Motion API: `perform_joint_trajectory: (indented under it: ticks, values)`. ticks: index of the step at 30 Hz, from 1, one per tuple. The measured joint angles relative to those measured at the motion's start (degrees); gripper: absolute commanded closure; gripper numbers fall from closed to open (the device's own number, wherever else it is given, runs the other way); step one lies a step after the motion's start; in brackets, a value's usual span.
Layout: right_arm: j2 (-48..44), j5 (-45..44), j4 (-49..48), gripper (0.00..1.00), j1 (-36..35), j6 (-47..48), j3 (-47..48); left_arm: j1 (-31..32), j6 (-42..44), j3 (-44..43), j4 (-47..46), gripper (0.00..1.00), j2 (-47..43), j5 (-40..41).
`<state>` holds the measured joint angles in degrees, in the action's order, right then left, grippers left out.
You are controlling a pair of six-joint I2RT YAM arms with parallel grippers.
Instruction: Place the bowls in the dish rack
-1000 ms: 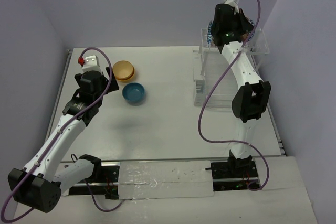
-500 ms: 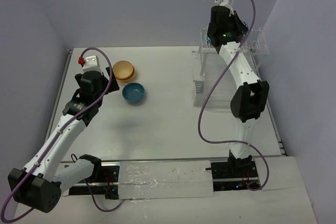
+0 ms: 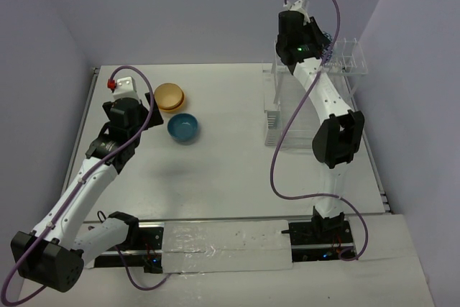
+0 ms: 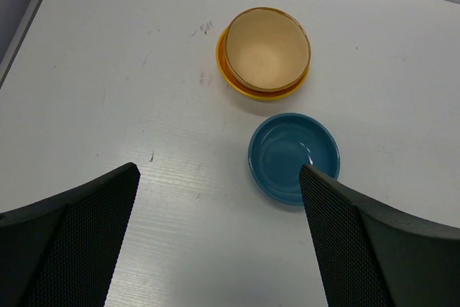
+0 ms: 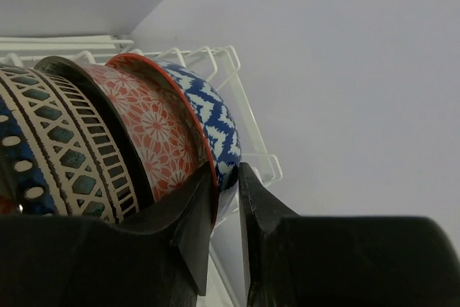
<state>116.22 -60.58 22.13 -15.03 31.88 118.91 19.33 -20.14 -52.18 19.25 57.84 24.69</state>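
On the dish rack (image 3: pixel 346 63), upper level, several patterned bowls stand on edge among the wire prongs (image 5: pixel 217 58): a brown one (image 5: pixel 65 141), a pink floral one (image 5: pixel 154 131) and a blue-white one (image 5: pixel 212 116). My right gripper (image 5: pixel 227 172) straddles the blue-white bowl's rim, its jaws slightly apart with a thin gap showing. In the top view this gripper (image 3: pixel 316 39) hangs at the rack's back left corner. A teal bowl (image 4: pixel 293 156) and a tan bowl (image 4: pixel 267 48) nested in an orange-yellow one (image 4: pixel 224 70) sit on the table. My left gripper (image 4: pixel 217 177) hovers wide open and empty, just short of the teal bowl.
The rack's lower tray (image 3: pixel 287 116) lies beneath the right arm and the small side basket (image 3: pixel 272 121) to its left. Purple walls close the table at the back and on both sides. The teal bowl (image 3: pixel 183 127) and tan bowl (image 3: pixel 171 96) are at the table's left middle.
My right gripper has swung left along the rack's upper level and its jaws have parted a little. The left arm and the bowls on the table have not moved.
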Motion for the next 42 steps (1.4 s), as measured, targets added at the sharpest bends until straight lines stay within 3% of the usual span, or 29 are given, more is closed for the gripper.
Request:
perform_joint_trajectory:
  ticks: [12, 19, 30, 34, 36, 42]
  values:
    - [-1.05, 0.66, 5.38, 0.46, 0.04, -5.70, 1.84, 0.00, 0.00, 0.22, -0.02, 0.01, -0.68, -0.46]
    - [-4.26, 3.76, 8.90, 0.36, -0.96, -10.01, 1.77, 0.00, -0.02, 0.24, -0.02, 0.01, -0.74, -0.90]
    - [-17.64, 13.49, 14.40, 0.25, -5.35, -20.76, -2.80, 0.00, -0.26, 0.46, -0.02, 0.01, -1.31, -1.99]
    - [-28.46, 23.06, 14.10, 0.20, -5.62, -28.09, -11.28, 0.00, -0.83, 0.44, 0.26, 0.01, -0.28, -2.64]
    - [-34.82, 28.83, 12.52, 0.01, -5.62, -32.26, -17.14, 0.00, -1.99, 0.22, 1.31, 0.01, 1.44, -3.02]
    - [-51.56, 44.26, 3.65, 0.00, -5.62, -41.55, -36.11, -0.07, -6.14, -1.36, 5.40, 0.01, 8.66, -5.64]
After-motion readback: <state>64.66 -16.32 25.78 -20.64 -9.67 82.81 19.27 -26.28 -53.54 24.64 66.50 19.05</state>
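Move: The zigzag bowl stands on edge in the rack with its rim between the right fingers, its middle about 4 cm ahead and 4 cm right of that hand and 2 cm lower. The salmon bowl is next to it, some 5 cm to its left and level with it. From the left hand the teal bowl lies about 5 cm ahead, 11 cm right and 20 cm below; the tan bowls are 12 cm beyond it and 7 cm left of it. From the right hand the teal bowl is roughly 45 cm left, 13 cm back and 30 cm down. Spread the right fingers from partly open to fully wide so they come free of the zigzag bowl's rim, and draw that hand back out of the rack about 17 cm, swinging left and rising, the wrist rolling its left side up and turning counter-clockwise. Hold the open left gripper nearly still until late, then sink it some 5 cm towards the teal bowl, easing right and tipping the fingers down. ##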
